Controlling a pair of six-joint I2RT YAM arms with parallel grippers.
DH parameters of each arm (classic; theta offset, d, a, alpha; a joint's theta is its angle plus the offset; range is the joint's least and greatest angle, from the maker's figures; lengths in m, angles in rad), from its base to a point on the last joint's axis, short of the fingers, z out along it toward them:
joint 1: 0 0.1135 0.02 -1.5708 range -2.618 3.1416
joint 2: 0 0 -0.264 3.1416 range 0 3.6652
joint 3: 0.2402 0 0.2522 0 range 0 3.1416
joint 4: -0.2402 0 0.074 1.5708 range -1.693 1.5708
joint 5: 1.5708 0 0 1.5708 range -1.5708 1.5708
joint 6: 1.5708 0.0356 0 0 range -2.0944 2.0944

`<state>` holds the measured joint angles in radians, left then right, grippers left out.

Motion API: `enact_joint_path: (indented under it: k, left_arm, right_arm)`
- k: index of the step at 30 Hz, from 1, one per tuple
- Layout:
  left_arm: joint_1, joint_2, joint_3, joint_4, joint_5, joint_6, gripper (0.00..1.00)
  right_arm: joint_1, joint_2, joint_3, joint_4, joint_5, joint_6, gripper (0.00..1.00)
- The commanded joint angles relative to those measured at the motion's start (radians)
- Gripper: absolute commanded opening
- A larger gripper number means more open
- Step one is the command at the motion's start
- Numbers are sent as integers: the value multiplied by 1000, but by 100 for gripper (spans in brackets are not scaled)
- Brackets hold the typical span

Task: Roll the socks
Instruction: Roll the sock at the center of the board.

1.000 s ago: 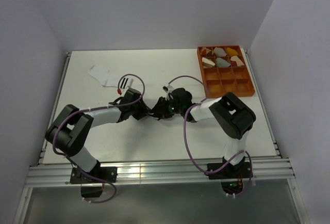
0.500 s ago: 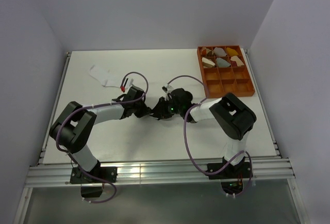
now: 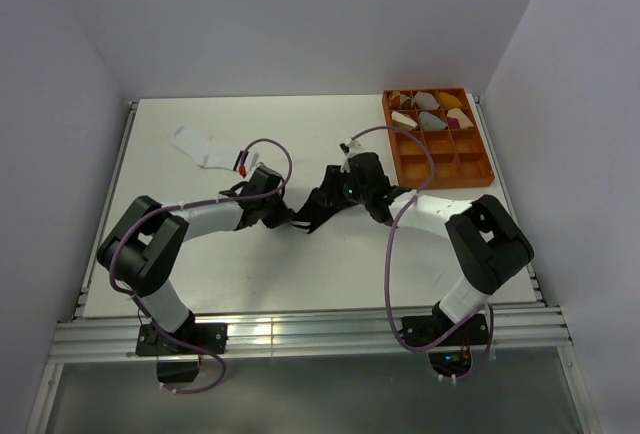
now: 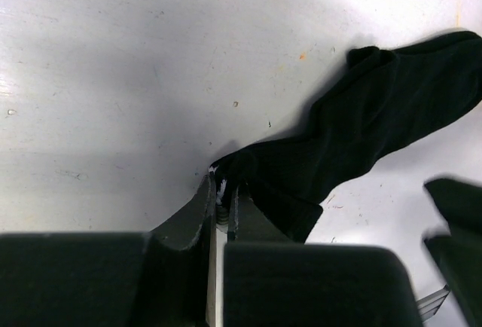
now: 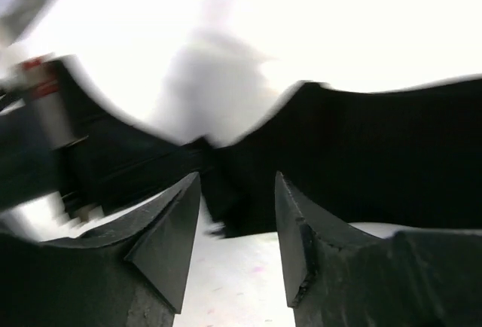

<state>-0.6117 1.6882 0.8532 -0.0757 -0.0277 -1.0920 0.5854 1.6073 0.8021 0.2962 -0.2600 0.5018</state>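
Observation:
The black sock (image 4: 361,131) lies stretched on the white table, running up and to the right from my left gripper (image 4: 221,187). That gripper is shut on the sock's cuff end, where a bit of white stripe shows between the fingers. In the top view the left gripper (image 3: 290,218) and the right gripper (image 3: 330,194) meet at the black sock (image 3: 312,216) in the table's middle. My right gripper (image 5: 237,191) stands open just over the black sock (image 5: 361,154), with nothing between its fingers. The white sock (image 3: 200,147) with black cuff stripes lies flat at the far left.
An orange compartment tray (image 3: 470,169) sits at the far right; its back cells hold rolled bundles in tan, grey, yellow and brown. Grey walls close in the table on the left, back and right.
The left gripper has shut on the black sock's cuff. The right gripper has opened, and the right arm has swung back and to the right, stretching out.

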Motion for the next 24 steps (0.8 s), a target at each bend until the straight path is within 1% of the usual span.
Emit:
enact_joint_path:
  k: [1,4,8,13,18,21,24]
  left_arm:
    - [-16,28,-17,-139,-15,52,0]
    - [-17,24,-14,-141,-17,60,1]
    - [-17,18,-8,-151,-28,78,0]
    - [-20,4,0,-173,-37,115,0]
    - [-37,-48,-17,-187,-34,191,0]
    - [-51,-77,-25,-190,-35,236,0]
    - [-56,-52,3,-214,-48,264,0]
  right_arm:
    - [-29,17,58,-147,160,15,51]
    - [-30,60,86,-199,208,15,50]
    - [-38,143,137,-241,231,14,50]
    - [-41,270,253,-317,295,-2,50]
    - [-52,359,376,-382,295,-20,50]
    - [-58,382,414,-411,292,-26,50]
    - [-58,388,424,-416,277,-31,50]
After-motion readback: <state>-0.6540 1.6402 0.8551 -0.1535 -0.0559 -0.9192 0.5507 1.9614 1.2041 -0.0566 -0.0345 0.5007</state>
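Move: The black sock's middle lies about 3 cm ahead of the right hand, 3 cm to its right and some 8 cm below. The left hand already pinches the sock by a corner of its striped cuff, with the sock's middle about 4 cm ahead and 9 cm to that hand's right. The rock box is some 23 cm ahead and 32 cm right of the right hand; the white sock, 20 cm ahead and 20 cm left of the left hand. Down, forward and to its right, the open right hand comes onto the black sock past the cuff, tipping down and turning clockwise, then sweeps level some 4 cm forward and slightly left along the sock, away from the left hand, fingers still half open. The left hand keeps its pinch on the cuff corner and, late on, draws it back about 2 cm, turning a little clockwise. ##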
